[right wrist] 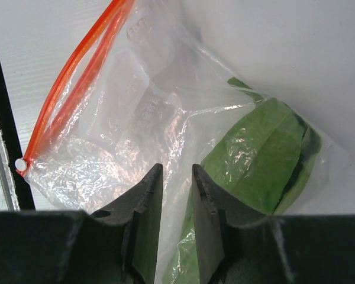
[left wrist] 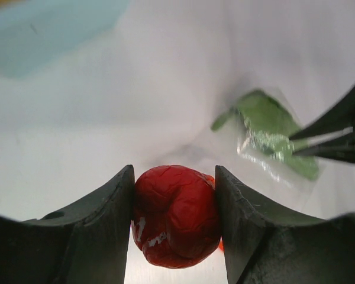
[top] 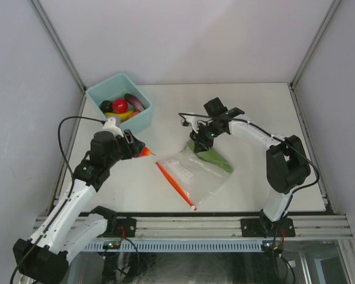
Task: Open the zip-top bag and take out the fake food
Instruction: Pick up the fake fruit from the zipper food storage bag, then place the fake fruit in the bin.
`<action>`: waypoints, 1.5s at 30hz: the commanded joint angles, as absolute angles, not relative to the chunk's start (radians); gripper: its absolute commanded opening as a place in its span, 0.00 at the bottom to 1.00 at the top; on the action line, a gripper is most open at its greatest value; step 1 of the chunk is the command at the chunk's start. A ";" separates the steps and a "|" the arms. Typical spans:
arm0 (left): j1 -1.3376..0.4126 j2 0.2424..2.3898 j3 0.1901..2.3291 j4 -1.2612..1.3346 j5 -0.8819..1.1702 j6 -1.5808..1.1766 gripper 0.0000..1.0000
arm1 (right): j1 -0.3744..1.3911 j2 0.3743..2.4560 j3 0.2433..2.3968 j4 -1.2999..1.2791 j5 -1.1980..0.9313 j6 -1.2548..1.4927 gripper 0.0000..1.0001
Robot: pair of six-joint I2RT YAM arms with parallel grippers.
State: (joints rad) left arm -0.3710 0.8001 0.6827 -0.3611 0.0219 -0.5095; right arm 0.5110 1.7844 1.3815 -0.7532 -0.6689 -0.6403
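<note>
The clear zip-top bag (top: 189, 174) lies flat mid-table, its orange-red zip strip (top: 174, 184) toward the left arm. A green leafy piece (top: 213, 157) of fake food shows inside the bag's far end (right wrist: 266, 160). My right gripper (top: 200, 141) hovers over that far end, its narrow jaws (right wrist: 174, 168) slightly open above the plastic (right wrist: 136, 118). My left gripper (top: 143, 151) hovers just left of the zip strip, shut on a round, wrinkled red fake food piece (left wrist: 176, 216). In the left wrist view the green piece (left wrist: 266, 121) and the right fingers (left wrist: 337, 133) lie ahead.
A light teal bin (top: 141, 118) stands at the back left, holding a red apple (top: 119, 105), a yellow banana (top: 123, 116), a purple eggplant (top: 134, 102) and a dark round piece (top: 106, 106). Enclosure walls ring the table; a metal rail (top: 225, 228) runs along the near edge.
</note>
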 commanded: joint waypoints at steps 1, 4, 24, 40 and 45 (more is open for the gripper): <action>-0.250 0.852 0.804 -0.263 0.100 -0.454 0.08 | 0.498 1.741 1.404 -0.747 -0.709 -0.659 0.26; -0.195 0.892 0.850 -0.231 0.072 -0.447 0.04 | 0.494 1.740 1.401 -0.745 -0.711 -0.658 0.26; -0.114 1.259 1.215 -0.293 -0.252 -0.388 0.00 | 0.480 1.735 1.389 -0.738 -0.709 -0.669 0.26; -0.111 1.516 1.435 -0.379 -0.327 -0.319 0.00 | 0.476 1.743 1.387 -0.740 -0.704 -0.680 0.26; -0.109 1.557 1.460 -0.384 -0.335 -0.314 0.00 | 0.472 1.741 1.386 -0.741 -0.704 -0.680 0.26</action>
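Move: The left hand holds a red fake food piece, with the middle of the tub about 23 cm ahead, 13 cm to its left and 13 cm below. In the tub the banana lies some 21 cm ahead and 13 cm left, the eggplant about 27 cm ahead and 6 cm left. The bag is roughly 23 cm right and 9 cm back. From the right hand, the tub is about 20 cm ahead and 36 cm left. Left hand carries the still-pinched red piece about 20 cm forward and leftward over the tub, arching up, swinging counter-clockwise. ##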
